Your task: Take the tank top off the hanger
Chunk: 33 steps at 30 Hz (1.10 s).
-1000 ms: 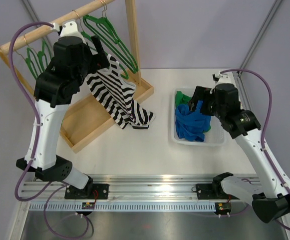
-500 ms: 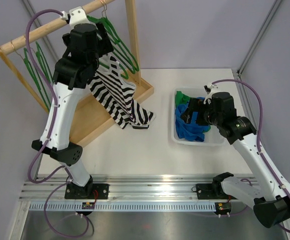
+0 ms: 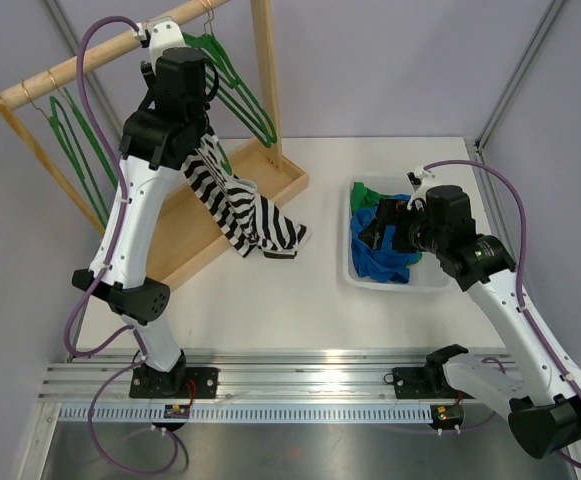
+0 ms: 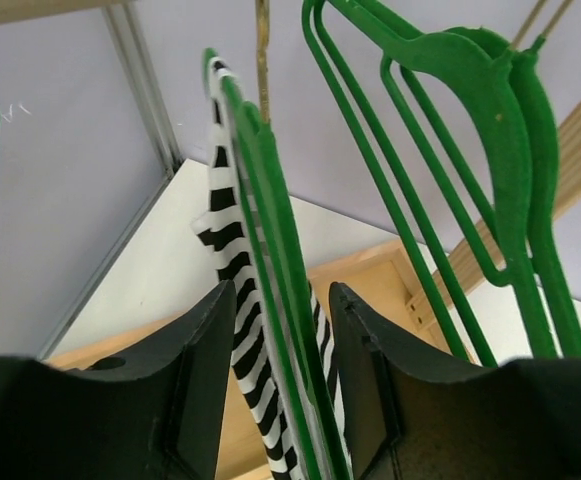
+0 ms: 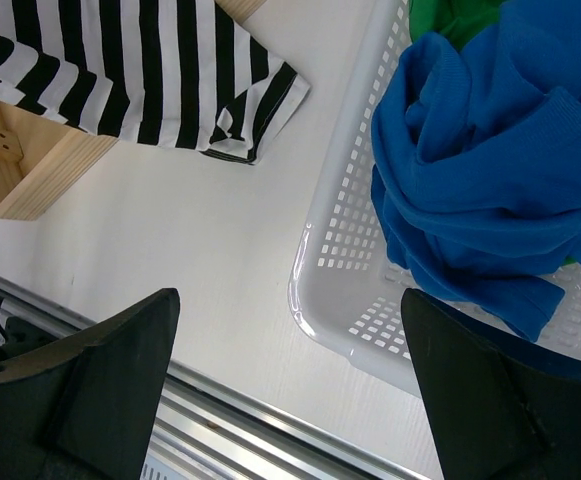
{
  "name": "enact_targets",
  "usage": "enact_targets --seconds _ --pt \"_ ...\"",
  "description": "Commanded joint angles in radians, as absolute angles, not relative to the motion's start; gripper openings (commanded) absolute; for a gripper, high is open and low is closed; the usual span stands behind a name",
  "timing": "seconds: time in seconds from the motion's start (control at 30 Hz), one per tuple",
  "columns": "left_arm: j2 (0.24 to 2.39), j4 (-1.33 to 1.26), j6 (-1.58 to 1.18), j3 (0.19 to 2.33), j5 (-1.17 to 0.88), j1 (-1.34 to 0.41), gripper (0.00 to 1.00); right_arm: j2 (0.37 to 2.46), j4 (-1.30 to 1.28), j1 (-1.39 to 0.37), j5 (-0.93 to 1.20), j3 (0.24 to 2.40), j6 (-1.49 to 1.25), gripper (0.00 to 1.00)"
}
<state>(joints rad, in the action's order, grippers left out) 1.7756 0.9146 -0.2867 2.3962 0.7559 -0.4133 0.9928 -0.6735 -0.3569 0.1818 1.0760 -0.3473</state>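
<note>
The black-and-white striped tank top (image 3: 240, 200) hangs from a green hanger (image 4: 270, 250) on the wooden rail (image 3: 80, 65), and its lower part lies over the rack's base onto the table. My left gripper (image 3: 198, 88) is raised up under the rail. In the left wrist view its jaws (image 4: 280, 290) stand half closed on either side of the hanger and the striped strap (image 4: 225, 240), with narrow gaps still showing. My right gripper (image 3: 375, 225) hovers wide open at the near left corner of the white basket (image 5: 340, 260), holding nothing.
Bare green hangers (image 3: 245, 95) hang to the right of the tank top, and more of them (image 3: 75, 130) hang at the left end of the rail. The wooden rack base (image 3: 185, 245) lies below. The basket holds blue cloth (image 5: 490, 180) and green cloth (image 3: 365, 193).
My left arm has moved sideways towards the rail and its jaws have narrowed around the hanger. The tank top has drawn in slightly. My right arm has shifted a little to the left.
</note>
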Motion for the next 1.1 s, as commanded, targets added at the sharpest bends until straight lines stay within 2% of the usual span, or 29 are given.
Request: enact_targets --seconds 0.0,0.07,0.17,0.27,0.37,0.4,0.43,1.07 --pt "1.75 0.87 -0.281 2.384 0.787 -0.388 0.45 0.98 -0.637 -0.351 0.216 1.089 -0.342 1.0" --pt "1.753 0.891 -0.299 2.384 0.764 -0.376 0.42 0.98 -0.637 -0.351 0.219 1.088 -0.341 1.0" --pt "1.752 0.899 -0.305 2.369 0.762 -0.367 0.28 0.979 -0.637 -0.351 0.219 1.085 -0.337 0.99" --pt "1.75 0.9 -0.304 2.368 0.767 -0.367 0.22 0.977 -0.641 -0.351 0.219 1.086 -0.336 0.99" --pt "1.747 0.899 -0.301 2.381 0.769 -0.368 0.11 0.977 -0.641 -0.353 0.219 1.086 -0.331 0.99" --pt "1.746 0.899 -0.301 2.385 0.769 -0.368 0.02 0.977 -0.641 -0.351 0.219 1.086 -0.331 0.99" --pt "1.743 0.899 -0.302 2.394 0.776 -0.368 0.0 0.979 -0.64 -0.351 0.221 1.086 -0.331 1.0" --pt "1.617 0.804 -0.284 2.413 0.822 -0.409 0.0 0.979 -0.623 -0.351 0.247 1.071 -0.34 0.99"
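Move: The left hand already has its half-open fingers on either side of the striped tank top's hanger, close to the neck and no more than 1 cm ahead of the hand. The wooden rod is about 9 cm above and 2 ahead; the spare hangers sit roughly 9 cm right and 3 ahead, the emptied hangers some 13 cm left and 8 back, both near its height. From the right hand that hanger is about 35 cm left, 17 ahead and 20 higher. The left hand eases about 2 cm left and sinks about 1.5 cm while its fingers shut from half-open, pinching the green hanger just below the neck of its hook, the fingers still pointing mostly forward. After a short pause it lifts the hanger up towards the rod, rising about 4 cm and drawing back some 2.5 cm, with the fingertips tipping up around 5 degrees and the grip kept. ##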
